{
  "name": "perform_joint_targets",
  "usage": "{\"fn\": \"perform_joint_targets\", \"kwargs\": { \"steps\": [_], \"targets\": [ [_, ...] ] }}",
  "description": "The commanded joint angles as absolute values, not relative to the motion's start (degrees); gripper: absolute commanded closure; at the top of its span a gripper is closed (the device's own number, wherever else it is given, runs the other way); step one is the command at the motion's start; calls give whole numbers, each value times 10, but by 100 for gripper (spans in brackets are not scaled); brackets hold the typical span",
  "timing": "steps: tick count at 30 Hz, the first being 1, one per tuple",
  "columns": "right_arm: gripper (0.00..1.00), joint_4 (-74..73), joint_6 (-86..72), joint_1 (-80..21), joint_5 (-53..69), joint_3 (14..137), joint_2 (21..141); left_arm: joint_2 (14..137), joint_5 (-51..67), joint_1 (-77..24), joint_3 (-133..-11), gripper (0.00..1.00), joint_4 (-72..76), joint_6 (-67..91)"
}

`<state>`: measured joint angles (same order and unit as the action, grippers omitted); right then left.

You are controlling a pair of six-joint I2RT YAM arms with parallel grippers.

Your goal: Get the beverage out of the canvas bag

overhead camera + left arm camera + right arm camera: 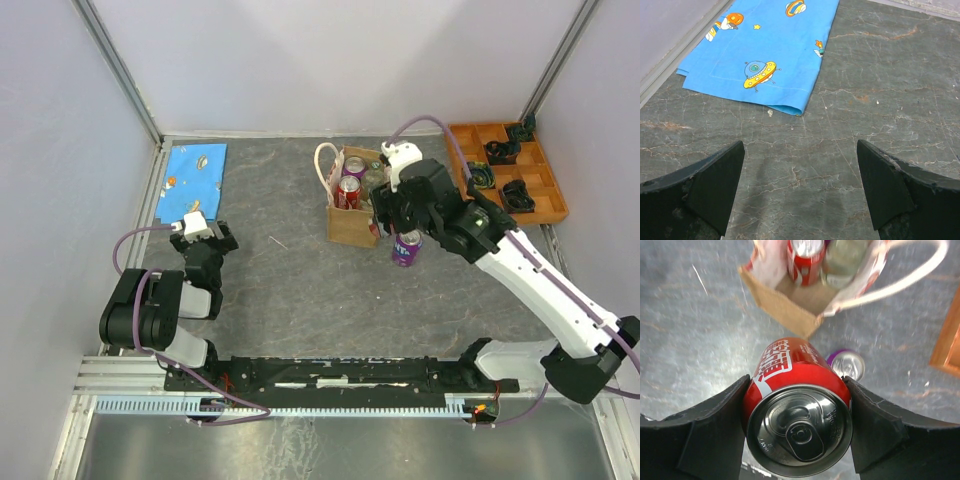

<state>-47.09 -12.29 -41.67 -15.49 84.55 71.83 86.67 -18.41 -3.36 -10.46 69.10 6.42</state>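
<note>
The tan canvas bag (350, 222) with cream loop handles stands at mid table. Inside it I see a red can (347, 191), a pink-topped can (354, 166) and a pale one (375, 178). My right gripper (797, 412) is shut on another red beverage can (795, 390), held in the air just right of the bag (790, 310), with both fingers pressed to its sides. In the top view the right gripper (388, 222) mostly hides that can. A purple can (406, 248) stands on the table beneath it. My left gripper (800, 190) hangs open over bare table at the left.
An orange compartment tray (553, 195) with black parts sits at the back right; its corner (947, 345) shows in the right wrist view. A blue printed cloth (195, 170) lies at the back left, ahead of the left gripper. Enclosure walls stand on three sides.
</note>
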Motion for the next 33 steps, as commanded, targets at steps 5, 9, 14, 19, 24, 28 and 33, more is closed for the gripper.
{"fn": "perform_joint_targets", "kwargs": {
  "steps": [5, 9, 14, 19, 24, 28, 33],
  "targets": [
    [100, -415, -178, -438, -133, 754, 710, 870, -198, -37, -116, 1, 712, 36],
    [100, -390, -176, -442, -129, 724, 733, 870, -197, -37, -116, 1, 712, 35],
    [100, -360, -162, -451, -143, 696, 774, 870, -198, -37, -116, 1, 711, 35],
    [100, -310, -152, -458, -185, 670, 813, 871, -197, -37, -116, 1, 712, 35],
    [100, -283, -152, -458, -195, 665, 854, 870, -197, -37, -116, 1, 711, 34],
    [100, -258, -154, -459, -207, 648, 871, 870, -197, -37, -116, 1, 711, 35],
    [100, -251, -156, -459, -221, 637, 901, 870, -197, -37, -116, 1, 711, 34]
  ]
}}
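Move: The right gripper still holds the red can high up; the bare spot of table it is bound for lies about 1 cm ahead, 3 cm left and 28 cm below. The purple can stands some 3 cm ahead, 5 cm right and 22 cm below the hand, the canvas bag's middle about 17 cm ahead, 5 cm left and 21 cm below. From the left gripper that spot is about 7 cm back, 39 cm right and 6 cm lower. Lower the right gripper about 20 cm with the red can kept in its grip, down to the free table in front of the canvas bag, just left of the purple can. Draw back slightly at first, then ease forward again and a little left, tipping the fingers some 15 degrees farther down and rolling the hand's left side lower. ##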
